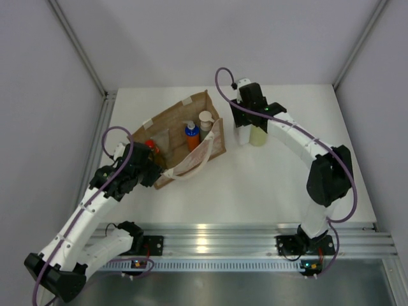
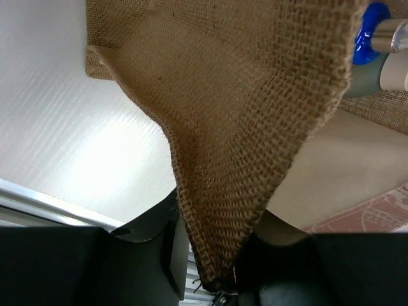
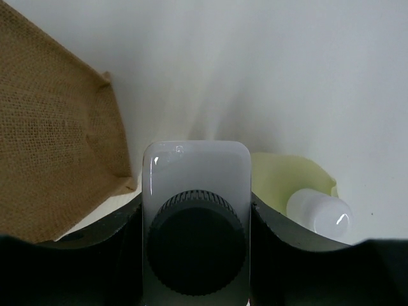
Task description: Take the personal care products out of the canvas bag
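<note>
The brown canvas bag (image 1: 182,137) sits left of the table's middle with its mouth open. Inside it stand a blue-orange bottle (image 1: 191,135), a grey-green bottle with a beige pump (image 1: 205,122) and a red-capped bottle (image 1: 150,146). My left gripper (image 1: 152,169) is shut on the bag's near-left rim, and burlap (image 2: 242,115) runs down between its jaws (image 2: 213,280). My right gripper (image 1: 245,125) is shut on an upright white bottle with a black cap (image 3: 194,169), to the right of the bag. A pale yellow-green bottle (image 3: 287,178) stands right beside it.
An off-white webbing handle (image 1: 191,167) hangs over the bag's near side. The white table (image 1: 255,191) ends in a metal rail (image 1: 255,239) at the front. Grey walls close in the left, right and back.
</note>
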Motion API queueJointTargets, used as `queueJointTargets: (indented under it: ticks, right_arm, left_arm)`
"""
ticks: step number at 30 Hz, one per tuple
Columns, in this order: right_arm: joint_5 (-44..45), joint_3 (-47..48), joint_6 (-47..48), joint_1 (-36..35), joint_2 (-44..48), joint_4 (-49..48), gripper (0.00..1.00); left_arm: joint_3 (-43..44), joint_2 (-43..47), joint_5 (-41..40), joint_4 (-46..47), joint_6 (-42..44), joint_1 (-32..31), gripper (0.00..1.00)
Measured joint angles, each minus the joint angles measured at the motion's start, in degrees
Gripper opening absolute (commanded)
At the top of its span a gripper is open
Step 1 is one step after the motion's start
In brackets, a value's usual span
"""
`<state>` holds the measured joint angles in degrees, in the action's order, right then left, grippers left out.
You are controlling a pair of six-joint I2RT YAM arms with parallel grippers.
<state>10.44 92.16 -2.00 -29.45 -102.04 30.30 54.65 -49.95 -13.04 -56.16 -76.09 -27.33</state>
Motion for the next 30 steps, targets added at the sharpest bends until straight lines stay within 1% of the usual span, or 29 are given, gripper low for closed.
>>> queueJointTargets:
  ticks: [3,11,13,16,17,18,20,21,23,24,26,27,30]
  right_arm:
    - [-0.20,-2.93,-0.15,0.00,-0.15,-2.47,0.00]
    - [-1.07,-4.92,-1.51,0.00,-2.43,-8.70,0.00]
    - [-1.11,-5.20,-2.12,0.00,-3.45,-9.53,0.07]
    - [-1.44,-5.86,-3.02,0.02,-4.50,-9.70,0.12]
    - [-1.55,-6.10,-3.21,0.02,-4.57,-9.73,0.16]
    - [-1.57,-6.21,-3.50,0.02,-4.57,-9.99,0.27]
    - [-1.70,-6.21,-4.09,0.02,-4.57,-10.16,0.40]
    - [-1.73,-6.23,-4.22,0.02,-4.57,-10.14,0.49]
    - [-1.77,-6.23,-4.57,0.02,-4.57,-9.92,0.54]
    - [-1.77,-6.19,-4.68,0.02,-4.57,-9.94,0.59]
    - [-1.75,-5.53,-4.83,0.02,-4.55,-10.10,0.64]
    - [-1.73,-4.98,-4.90,0.02,-4.55,-10.08,0.70]
    - [-1.57,-3.37,-5.03,0.02,-4.11,-9.73,0.71]
  left_arm:
    - [0.00,-0.02,0.09,0.00,0.22,0.00,0.33]
    - [0.00,-0.02,0.13,0.00,0.85,0.00,0.34]
    - [0.00,-0.02,0.11,0.00,0.90,0.00,0.34]
    - [0.00,0.00,0.11,0.00,0.92,0.00,0.34]
    - [0.00,0.00,0.11,0.00,0.98,0.00,0.34]
    - [0.00,0.00,0.11,0.00,1.07,0.00,0.34]
    - [0.00,0.00,0.11,0.00,1.11,0.00,0.34]
    - [0.00,0.00,0.09,0.00,1.14,0.00,0.34]
    - [0.00,0.09,0.09,0.00,1.20,0.00,0.34]
    - [0.00,0.15,0.07,0.00,1.27,0.00,0.34]
    - [0.00,0.22,0.07,0.00,1.31,0.00,0.34]
    - [0.00,0.22,0.07,0.00,1.31,0.00,0.34]
    - [0.11,0.20,0.07,-0.02,1.38,0.00,0.34]
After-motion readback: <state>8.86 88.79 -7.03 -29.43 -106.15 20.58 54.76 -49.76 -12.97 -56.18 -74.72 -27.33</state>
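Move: The white bottle with the black cap is already in the right hand; its place on the table is about 1 cm ahead, 2 cm to the left and some 18 cm below. The green bottle stands about 3 cm ahead and 6 cm right of this hand, the canvas bag's middle about 20 cm left, and the pump bottle inside it 12 cm left, 3 cm ahead. From the left hand, which pinches the bag's corner, that place lies roughly 24 cm ahead and 22 cm right. Downward, slowing, the right hand lowers the upright white bottle about 5.5 cm to the table between the bag and the green bottle, easing some 1.5 cm left and 1 cm forward on the way. There it pauses, opens its fingers off the bottle's sides and starts to rise, about 2 cm, edging slightly forward. ##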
